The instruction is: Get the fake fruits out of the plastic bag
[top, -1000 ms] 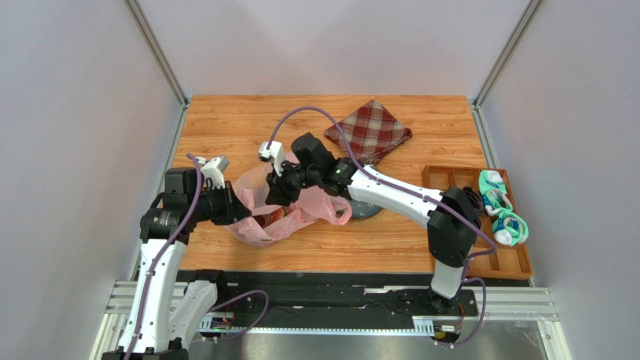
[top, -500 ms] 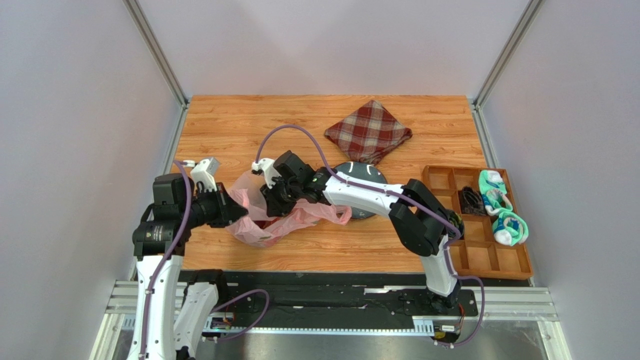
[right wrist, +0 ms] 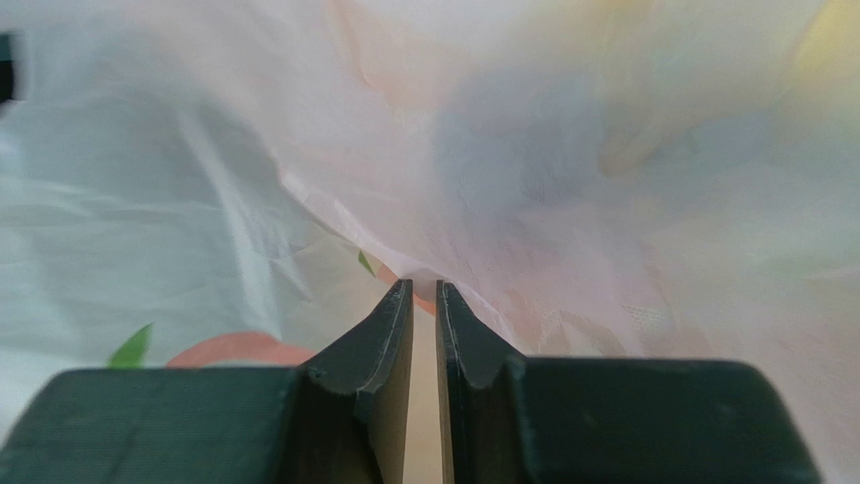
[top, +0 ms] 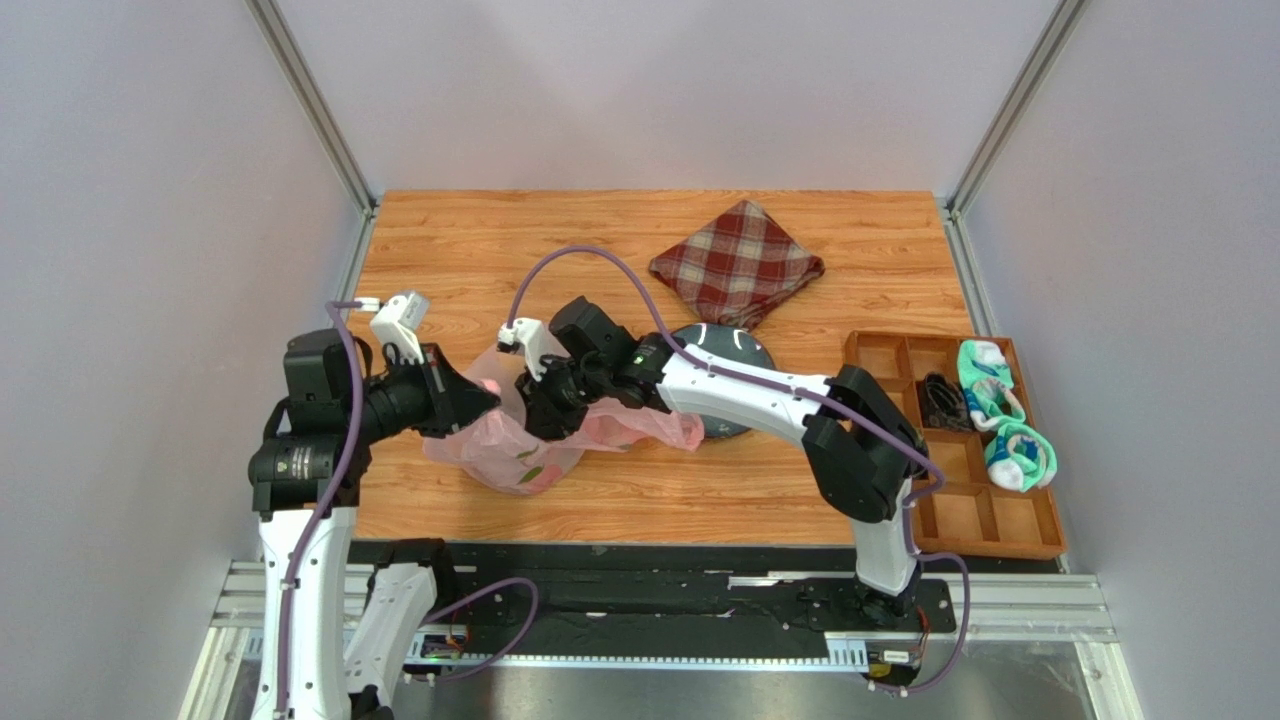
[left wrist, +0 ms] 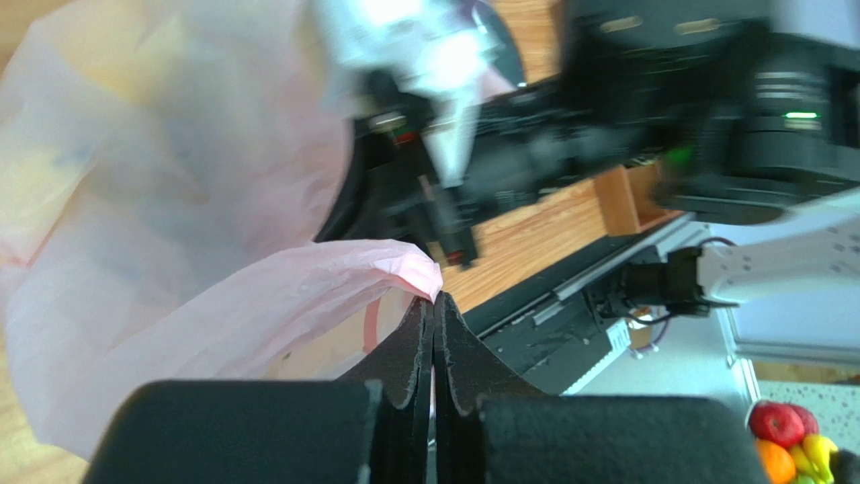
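Observation:
The pink plastic bag (top: 504, 450) hangs bunched between my two grippers at the table's left middle. My left gripper (top: 478, 393) is shut on a fold of the bag's rim (left wrist: 404, 267), its pads pressed together. My right gripper (top: 538, 408) reaches into the bag from the right. Its jaws stand nearly together (right wrist: 424, 284), and the film's creases run down to the tips. The bag's printed pattern shows on the film: a reddish shape with a green speck (top: 529, 473), and an orange-red patch (right wrist: 232, 351). Some fruits lie in plain view away from the bag.
A dark plate (top: 744, 353) lies partly under the right arm. A red plaid cloth (top: 736, 263) sits at the back. A wooden compartment tray (top: 1037, 525) at the right edge holds rolled teal socks (top: 999, 420) and a dark item (top: 944, 398).
My right gripper moved down into the bag and its jaws narrowed. My left gripper drew the rim up. The bag went from a loose heap to a gathered, hanging pouch.

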`<state>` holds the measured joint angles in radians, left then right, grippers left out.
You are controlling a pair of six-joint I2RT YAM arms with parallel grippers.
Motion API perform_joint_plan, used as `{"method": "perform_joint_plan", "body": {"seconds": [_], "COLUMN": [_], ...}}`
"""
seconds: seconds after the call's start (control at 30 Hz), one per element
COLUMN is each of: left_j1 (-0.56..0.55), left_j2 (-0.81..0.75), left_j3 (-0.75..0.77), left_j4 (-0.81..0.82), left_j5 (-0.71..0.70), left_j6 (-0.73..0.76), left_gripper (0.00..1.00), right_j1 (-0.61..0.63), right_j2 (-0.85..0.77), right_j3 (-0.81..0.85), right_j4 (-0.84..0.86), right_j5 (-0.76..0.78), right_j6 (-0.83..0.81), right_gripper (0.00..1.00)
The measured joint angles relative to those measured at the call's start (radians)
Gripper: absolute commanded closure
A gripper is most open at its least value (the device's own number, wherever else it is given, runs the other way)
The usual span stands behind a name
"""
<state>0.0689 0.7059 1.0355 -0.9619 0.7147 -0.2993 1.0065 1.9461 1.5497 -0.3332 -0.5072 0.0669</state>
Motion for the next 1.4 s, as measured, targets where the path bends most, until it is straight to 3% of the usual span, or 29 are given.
{"method": "perform_joint_plan", "body": {"seconds": [0.23,0.33,0.43,0.67,0.7,0.83,0.97,1.23,1.4], "left_j1": [0.000,0.000,0.000,0.000,0.000,0.000,0.000,0.000,0.000], "left_j2": [0.029,0.058,0.097,0.211,0.223,0.229,0.186,0.119,0.116], "left_j3": [0.106,0.134,0.163,0.302,0.323,0.354,0.319,0.229,0.210], "left_j4": [0.001,0.013,0.030,0.093,0.100,0.129,0.128,0.107,0.106], "left_j5": [0.090,0.113,0.126,0.192,0.201,0.223,0.221,0.219,0.219], "left_j6": [0.015,0.012,0.008,-0.011,-0.012,-0.012,-0.005,0.011,0.015], "left_gripper": [1.00,1.00,1.00,1.00,1.00,1.00,1.00,1.00,1.00], "right_j1": [0.003,0.002,-0.007,-0.047,-0.063,-0.150,-0.196,-0.133,-0.141], "right_j2": [0.079,0.064,0.022,-0.098,-0.098,-0.098,-0.164,-0.532,-0.576], "right_j3": [0.014,0.018,0.021,0.036,0.044,0.057,0.032,-0.160,-0.203], "right_j4": [0.007,0.002,-0.003,-0.011,-0.002,0.001,-0.038,-0.105,-0.184], "right_j5": [-0.023,-0.026,-0.016,0.246,0.283,0.314,0.240,0.247,0.269], "right_j6": [0.033,0.029,0.016,-0.146,-0.160,-0.190,-0.243,-0.425,-0.492], "right_gripper": [0.83,0.75,0.75,0.81,0.78,0.47,0.41,0.30,0.23]}}
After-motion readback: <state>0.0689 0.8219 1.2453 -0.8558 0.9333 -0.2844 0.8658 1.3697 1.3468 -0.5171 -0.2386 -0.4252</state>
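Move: To the right hand's right, about 17 cm off and some 6 cm lower, lies the bag's loose right end, level with it fore and aft; the bag's fruit-filled body is about 4 cm to its left, 5 cm below. The plate is some 28 cm to its right and 7 cm farther out. From the left hand, which already pinches the bag's rim, the loose end lies about 20 cm right, 5 cm back and 17 cm down. Working in the folds with its fingers nearly shut, the right hand dips about 3 cm, sweeps forward some 14 cm, then pulls back about 9 cm while rising and going right, opening wide and tipping its fingers steeper as it comes clear of the plastic. Meanwhile the left hand keeps its pinch and hoists the rim nearly 12 cm, then eases down a few centimetres. ##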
